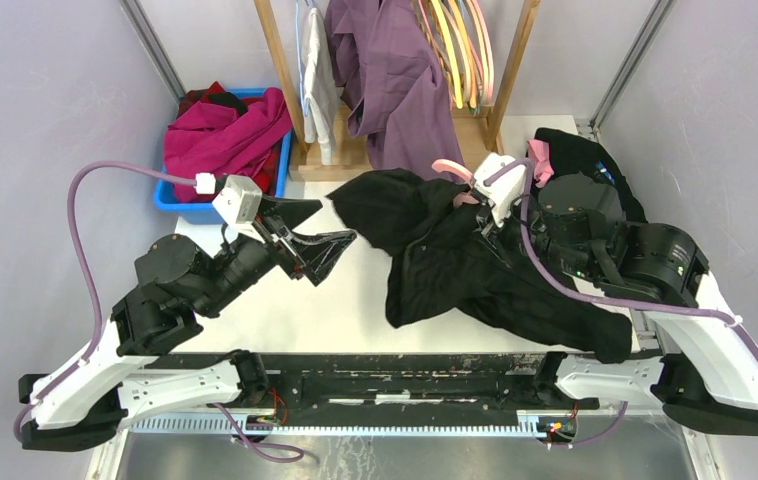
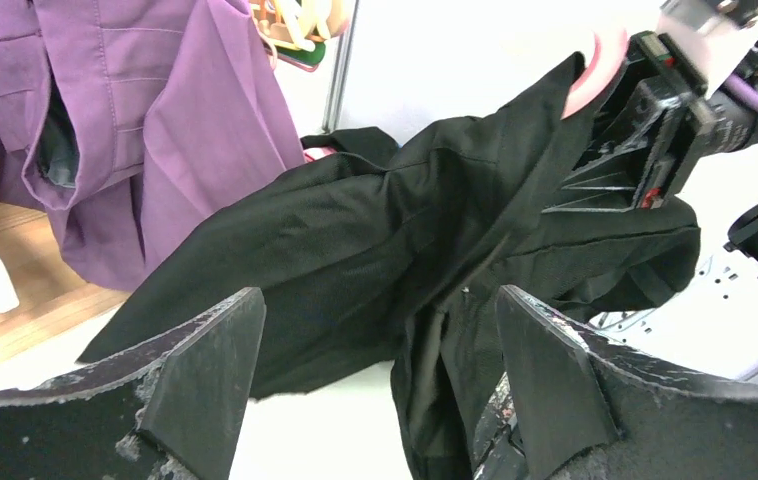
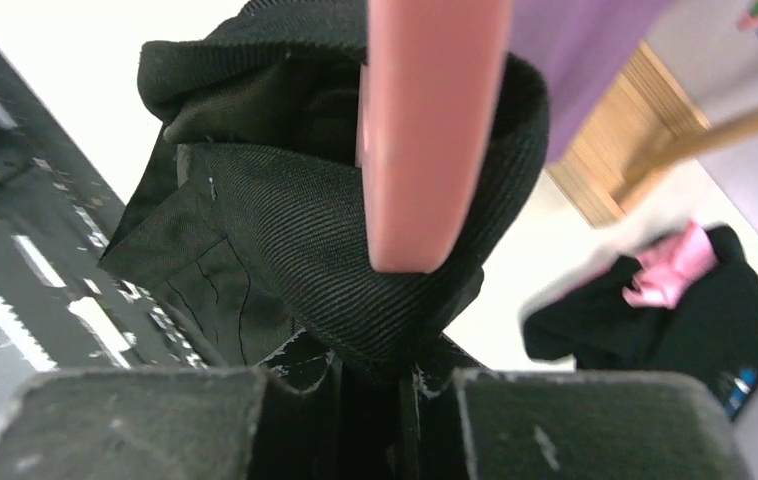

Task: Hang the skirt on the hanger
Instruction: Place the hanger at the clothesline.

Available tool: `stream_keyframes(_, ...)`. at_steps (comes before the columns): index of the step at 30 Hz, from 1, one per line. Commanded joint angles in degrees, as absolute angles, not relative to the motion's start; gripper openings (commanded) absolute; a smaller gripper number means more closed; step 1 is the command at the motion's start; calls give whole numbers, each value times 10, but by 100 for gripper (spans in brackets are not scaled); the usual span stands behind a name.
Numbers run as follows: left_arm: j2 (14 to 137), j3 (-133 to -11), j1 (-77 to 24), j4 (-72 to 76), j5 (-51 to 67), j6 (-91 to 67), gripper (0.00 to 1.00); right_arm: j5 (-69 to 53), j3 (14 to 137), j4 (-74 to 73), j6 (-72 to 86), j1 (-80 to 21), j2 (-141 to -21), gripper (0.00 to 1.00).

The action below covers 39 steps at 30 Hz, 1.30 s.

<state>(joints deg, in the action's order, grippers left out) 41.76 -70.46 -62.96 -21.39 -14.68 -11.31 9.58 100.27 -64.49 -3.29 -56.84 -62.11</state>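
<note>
The black skirt (image 1: 435,255) hangs from my right gripper over the middle and right of the table, its top raised toward the right arm. A pink hanger (image 3: 435,130) pokes through the waistband (image 3: 285,210); its pink hook (image 1: 450,168) shows above the cloth. My right gripper (image 1: 477,208) is shut on the hanger's lower part with skirt cloth round it (image 3: 395,390). At the skirt's left edge my left gripper (image 1: 337,221) stands open. In the left wrist view its fingers (image 2: 205,370) are wide apart, with the skirt (image 2: 375,240) just ahead and nothing gripped between them.
A blue bin (image 1: 177,200) of magenta clothes stands at the back left. A wooden rack (image 1: 277,70) at the back holds a purple garment (image 1: 395,80), a white one (image 1: 320,90) and coloured hangers (image 1: 460,50). Another black garment with pink (image 1: 580,155) lies back right.
</note>
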Motion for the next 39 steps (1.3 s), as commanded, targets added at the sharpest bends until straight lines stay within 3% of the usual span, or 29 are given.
stream_keyframes(1, 417, -719, -627, -212, -170, -125, 92, 230, 1024, -679, -27, -560, -631, 1)
stream_keyframes(12, 438, -728, -627, -214, -161, -126, 92, 311, 1011, -744, 49, -534, -609, 1)
stream_keyframes(28, 455, -715, -627, -215, -152, -136, 93, 423, 1096, -874, 170, -527, -609, 1)
stream_keyframes(39, 483, -706, -626, -257, -199, -145, 93, 495, 1132, -793, 135, -527, -631, 1)
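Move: The right hand already holds the black skirt on the pink hanger; the open stretch of clothesline it is meant for lies roughly 30 cm ahead, 9 cm to the left and 15 cm up. The hung purple skirt is about 23 cm ahead and 13 cm left, the coloured hangers about 27 cm ahead and 2 cm left; a black clothes heap lies 18 cm ahead, 25 cm right, far below. From the left hand that stretch is some 32 cm ahead, 11 cm right, 10 cm up. Keeping its closed grip on the black skirt and pink hanger, the right hand swings them about 15 cm to the right, away from the left hand and the free stretch of clothesline, edging forward first, dipping some 3 cm and rising back, while the wrist turns roughly 40 degrees clockwise. The left hand, already empty and wide open, touches nothing and sinks about 3 cm with a slight drift to the right. ##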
